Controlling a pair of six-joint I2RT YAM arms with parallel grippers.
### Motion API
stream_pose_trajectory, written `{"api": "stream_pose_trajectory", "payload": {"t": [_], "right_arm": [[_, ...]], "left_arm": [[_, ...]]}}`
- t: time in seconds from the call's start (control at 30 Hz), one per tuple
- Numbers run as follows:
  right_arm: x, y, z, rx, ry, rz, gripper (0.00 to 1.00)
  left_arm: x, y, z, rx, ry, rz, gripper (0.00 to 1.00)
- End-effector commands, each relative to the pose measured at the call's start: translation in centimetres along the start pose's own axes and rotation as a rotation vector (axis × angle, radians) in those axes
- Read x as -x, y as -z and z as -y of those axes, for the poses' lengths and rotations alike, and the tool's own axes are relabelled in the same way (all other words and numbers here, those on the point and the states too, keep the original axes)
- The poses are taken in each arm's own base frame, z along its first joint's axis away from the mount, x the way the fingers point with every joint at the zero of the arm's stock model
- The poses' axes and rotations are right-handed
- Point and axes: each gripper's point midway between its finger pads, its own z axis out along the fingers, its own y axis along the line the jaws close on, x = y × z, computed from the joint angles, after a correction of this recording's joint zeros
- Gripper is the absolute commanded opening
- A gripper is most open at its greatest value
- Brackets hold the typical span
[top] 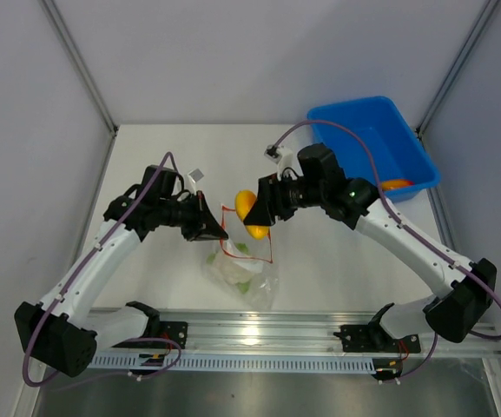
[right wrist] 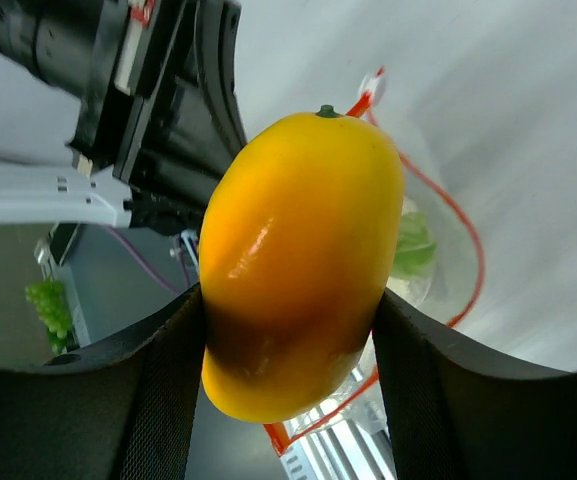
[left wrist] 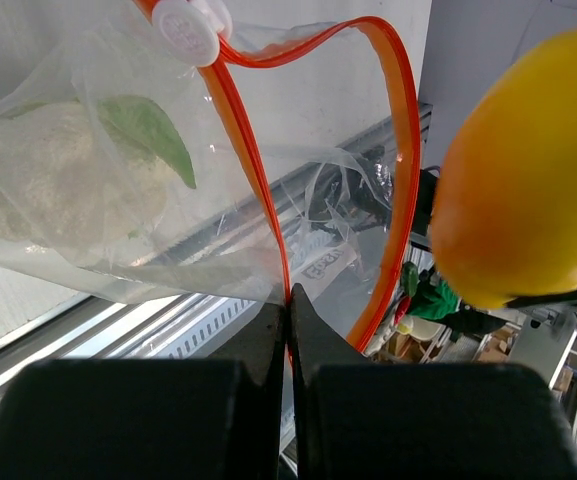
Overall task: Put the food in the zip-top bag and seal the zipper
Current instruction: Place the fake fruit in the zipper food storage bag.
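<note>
The zip-top bag (top: 243, 268) hangs with its mouth held up and open, and the orange-red zipper (top: 248, 236) forms a loop. My left gripper (top: 219, 228) is shut on the zipper edge (left wrist: 268, 200) at the mouth's left side. A white-and-green cauliflower piece (left wrist: 58, 190) lies inside the bag. My right gripper (top: 261, 211) is shut on a yellow-orange mango-like food piece (right wrist: 298, 260), which it holds just above the open mouth. The bag's mouth (right wrist: 468, 240) shows behind the mango in the right wrist view.
A blue bin (top: 380, 139) stands at the back right with an orange food piece (top: 396, 183) in its near corner. The zipper's white slider (left wrist: 190, 28) sits at one end of the strip. A metal rail (top: 259, 334) runs along the near table edge.
</note>
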Motion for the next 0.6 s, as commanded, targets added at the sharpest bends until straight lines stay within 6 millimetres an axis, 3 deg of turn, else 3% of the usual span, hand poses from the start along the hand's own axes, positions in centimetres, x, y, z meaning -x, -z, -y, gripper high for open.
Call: {"api": "stream_pose_trajectory", "payload": {"t": [0.0,0.13,0.23,0.3,0.57], "right_arm": [[-2.0,-0.4,-1.4,0.015,0.052,-0.048,0.19],[-4.2,-1.8,-1.3,-0.022,0.055,-0.116,0.21],[-5.2,-2.4,-1.3,-0.045,0.049,-0.148,0.30],[-5.7,-2.6,-1.2,-0.064,0.046,-0.161,0.42],[-5.5,-3.5,0.7,-0.175,0.034,-0.164,0.63]], "left_arm": [[-0.4,0.5,0.7,-0.015,-0.004,0.013,0.00],[-0.7,0.6,1.0,-0.019,-0.010,0.010,0.01],[-0.9,0.7,1.1,-0.020,-0.014,0.009,0.01],[-0.9,0.9,1.3,-0.026,-0.022,0.012,0.01],[-1.5,1.2,1.4,-0.031,-0.031,0.010,0.01]]}}
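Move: The yellow fruit is already in the right gripper; the open bag mouth it is bound for centres some 4 cm back, 2 cm left and 7 cm below the right hand. The left fingertips pinching its rim are about 3 cm back, 8 cm left and 6 cm below the right hand; the bagged cauliflower lies roughly 10 cm back, 5 cm left and 17 cm down. From the left hand the mouth's middle is about 6 cm right, 1 cm back and 1 cm below. The yellow fruit, still gripped by the right fingers, is carried back about 4 cm and slightly left towards the bag mouth, then lowered into it, sinking some 6 cm in all while the left-pointing fingers tip down 10 to 15 degrees. The left hand keeps the zipper rim pinched shut between its fingers, easing back and up barely over a centimetre. ##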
